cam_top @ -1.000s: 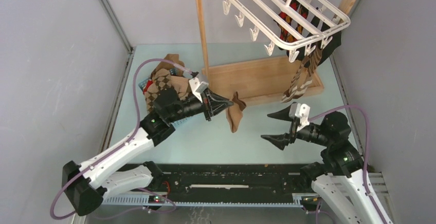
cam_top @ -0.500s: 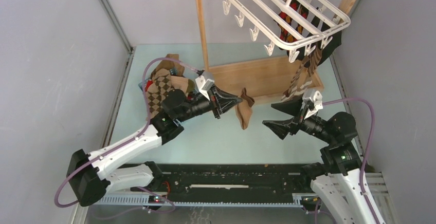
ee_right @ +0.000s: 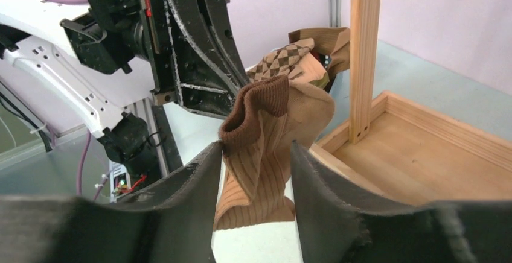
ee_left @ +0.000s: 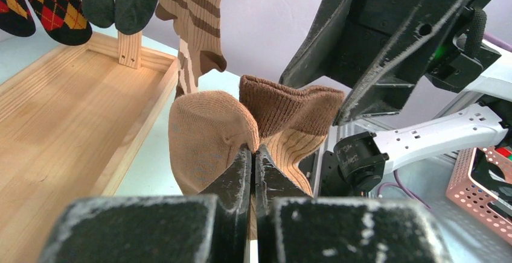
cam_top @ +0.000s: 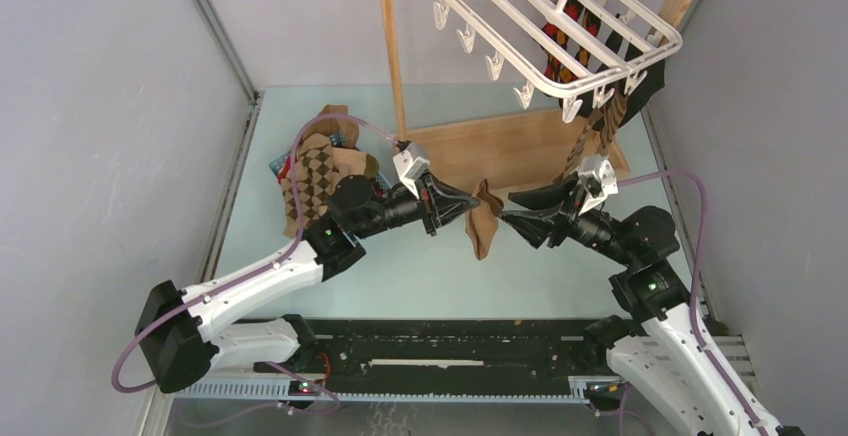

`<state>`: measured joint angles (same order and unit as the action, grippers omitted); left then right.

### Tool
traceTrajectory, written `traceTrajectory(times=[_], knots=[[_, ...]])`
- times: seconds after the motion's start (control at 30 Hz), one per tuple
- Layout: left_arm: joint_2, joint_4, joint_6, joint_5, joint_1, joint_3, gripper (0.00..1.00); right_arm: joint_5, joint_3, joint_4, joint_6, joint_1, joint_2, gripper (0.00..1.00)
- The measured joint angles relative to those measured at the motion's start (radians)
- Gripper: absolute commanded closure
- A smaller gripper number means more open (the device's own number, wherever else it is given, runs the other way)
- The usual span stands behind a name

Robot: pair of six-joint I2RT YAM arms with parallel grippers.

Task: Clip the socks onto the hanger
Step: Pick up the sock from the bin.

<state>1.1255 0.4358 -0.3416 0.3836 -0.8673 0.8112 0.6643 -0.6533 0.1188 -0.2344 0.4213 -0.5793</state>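
My left gripper (cam_top: 470,199) is shut on a plain tan sock (cam_top: 482,220) with a brown cuff, which hangs above the table beside the wooden stand. In the left wrist view its fingertips (ee_left: 253,152) pinch the sock (ee_left: 205,130) at a fold. My right gripper (cam_top: 508,208) faces it, open, with its fingers on either side of the sock's ribbed cuff (ee_right: 265,133). One finger (ee_right: 202,172) touches the cuff. The white hanger (cam_top: 500,11) hangs from the rail, with a striped sock (cam_top: 585,151), a black sock (cam_top: 650,81) and a red argyle sock (cam_top: 567,28) clipped to it.
A heap of brown argyle and tan socks (cam_top: 322,161) lies on a blue mesh basket (cam_top: 277,166) at the left. The wooden stand's tray (cam_top: 500,151) and post (cam_top: 392,56) rise just behind both grippers. Grey walls close in on both sides.
The left arm has carried the tan sock slightly to the right. The right gripper has moved up-left to the sock and its jaws have narrowed round the cuff.
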Motion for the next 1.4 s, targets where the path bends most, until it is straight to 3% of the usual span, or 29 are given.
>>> traceTrajectory(times=[0.13, 0.2, 0.53, 0.63, 0.8, 0.93, 1.17, 1.4], knots=[[0.0, 0.006, 0.0, -0.005, -0.005, 0.0, 1.0, -0.031, 0.0, 0.025, -0.009, 0.011, -0.021, 0.9], [0.0, 0.008, 0.0, -0.007, -0.006, 0.0, 1.0, -0.039, 0.0, 0.03, -0.01, 0.013, -0.026, 1.0], [0.0, 0.011, -0.023, -0.017, -0.006, 0.0, 0.98, -0.047, 0.0, 0.033, -0.011, 0.012, -0.029, 1.0], [0.0, 0.011, -0.035, -0.026, -0.006, 0.0, 0.88, -0.047, 0.0, 0.034, -0.013, 0.007, -0.028, 1.0], [-0.003, 0.013, -0.07, -0.049, -0.007, 0.0, 0.56, -0.047, -0.002, 0.034, -0.015, -0.007, -0.019, 1.0], [-0.027, 0.004, -0.099, -0.074, -0.006, 0.0, 0.4, -0.045, -0.008, 0.032, -0.019, -0.029, -0.01, 1.0], [-0.149, -0.156, -0.092, -0.116, 0.026, 0.0, 0.28, -0.027, -0.013, 0.025, -0.022, -0.073, -0.004, 1.0], [-0.329, -0.407, -0.028, -0.163, 0.142, 0.0, 0.15, 0.027, -0.02, -0.01, 0.014, -0.107, 0.003, 1.0]])
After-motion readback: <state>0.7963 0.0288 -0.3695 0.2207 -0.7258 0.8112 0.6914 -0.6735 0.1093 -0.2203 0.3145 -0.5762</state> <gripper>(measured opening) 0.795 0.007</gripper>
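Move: Just right of the left hand, the brown sock hangs from its shut fingers, its middle 2 cm to the right and about 4 cm below. From the right hand that middle lies roughly 2 cm left, 1 cm back and 4 cm down, the cuff end reaching its open fingers. The striped socks hang some 11 cm right, 9 cm ahead and 4 cm higher; the wooden tray's middle is about 25 cm ahead, 6 cm right, 27 cm down. Closing from well open, the right fingers pinch the brown sock's cuff end while easing about 1 cm forward. Only then does the left hand open wide, let go and back away about 10 cm to its left, rising slightly and turning some 15 degrees counter-clockwise; the right keeps its hold and shifts about 2 cm right. ##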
